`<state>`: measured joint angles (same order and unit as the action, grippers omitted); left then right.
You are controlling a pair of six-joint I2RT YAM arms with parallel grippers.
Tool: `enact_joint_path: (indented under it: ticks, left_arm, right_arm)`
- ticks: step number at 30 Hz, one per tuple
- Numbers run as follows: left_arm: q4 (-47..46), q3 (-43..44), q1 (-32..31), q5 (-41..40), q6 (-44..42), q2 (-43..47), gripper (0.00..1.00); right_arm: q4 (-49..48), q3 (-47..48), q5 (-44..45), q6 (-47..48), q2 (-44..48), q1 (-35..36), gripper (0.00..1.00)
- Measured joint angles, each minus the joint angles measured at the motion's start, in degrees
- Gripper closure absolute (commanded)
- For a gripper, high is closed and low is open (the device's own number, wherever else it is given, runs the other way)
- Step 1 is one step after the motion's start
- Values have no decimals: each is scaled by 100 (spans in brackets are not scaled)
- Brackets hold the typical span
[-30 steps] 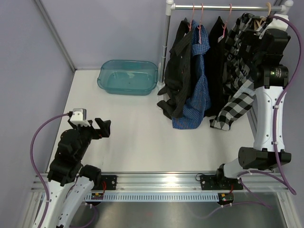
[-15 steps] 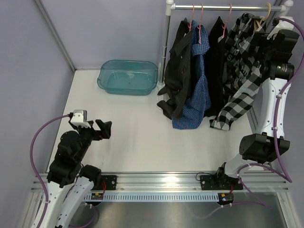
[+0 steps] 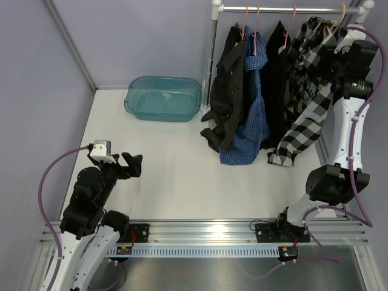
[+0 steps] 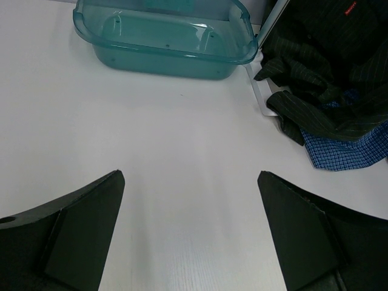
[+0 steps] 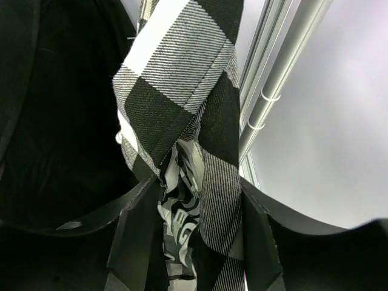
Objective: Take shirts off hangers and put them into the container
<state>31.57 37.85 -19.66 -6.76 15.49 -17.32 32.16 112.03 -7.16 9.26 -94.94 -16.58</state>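
Several shirts hang on a rail: a black one (image 3: pixel 227 91), a blue fine-check one (image 3: pixel 254 115), a second black one (image 3: pixel 276 91) and the big black-and-white check shirt (image 3: pixel 309 79). Pink hangers (image 3: pixel 247 21) and a pale wooden hanger (image 3: pixel 341 17) hook over the rail. My right gripper (image 3: pixel 337 53) is raised at the check shirt's shoulder; its jaws (image 5: pixel 199 194) press a fold of check fabric (image 5: pixel 176 73) from both sides. My left gripper (image 3: pixel 132 163) stands open over bare table (image 4: pixel 190 176). The teal container (image 3: pixel 162 79) is empty at the back left.
The metal rail (image 3: pixel 291 9) rests on an upright post (image 3: pixel 212 48) next to the container (image 4: pixel 163 63). Hems of the black shirt (image 4: pixel 327 73) and blue shirt (image 4: pixel 345 151) lie bunched on the table. Purple walls close the back and left.
My right arm has straightened and lowered its wrist toward the rail's right end, and its jaws have narrowed onto the check shirt's fabric. The left arm has barely moved.
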Motion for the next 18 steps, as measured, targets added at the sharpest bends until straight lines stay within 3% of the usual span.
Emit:
enact_joint_path:
  ticks: [7, 18]
  left_arm:
    - [0, 0, 0, -11, 0, 0, 1]
    - [0, 0, -2, -13, 2, 0, 1]
  right_arm:
    - [2, 0, -42, 22, -61, 2, 43]
    - [17, 66, -162, 7, -61, 0, 66]
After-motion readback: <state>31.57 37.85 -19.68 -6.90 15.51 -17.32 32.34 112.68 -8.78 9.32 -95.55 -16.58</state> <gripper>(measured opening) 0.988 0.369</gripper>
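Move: The right hand already has an edge of the checkered shirt between its half-open fingers, about 1 cm ahead and level. The wooden hanger is roughly 5 cm ahead and 12 cm above, neither left nor right. The black shirt hangs some 14 cm left and 2 cm ahead, the blue shirt 23 cm left and 2 cm ahead, their middles 5 to 10 cm lower. From the left hand, that checkered edge lies about 28 cm ahead, 65 cm right and 15 cm above. Staying within about 1 cm, the right hand narrows its half-open fingers around the checkered shirt's edge. ##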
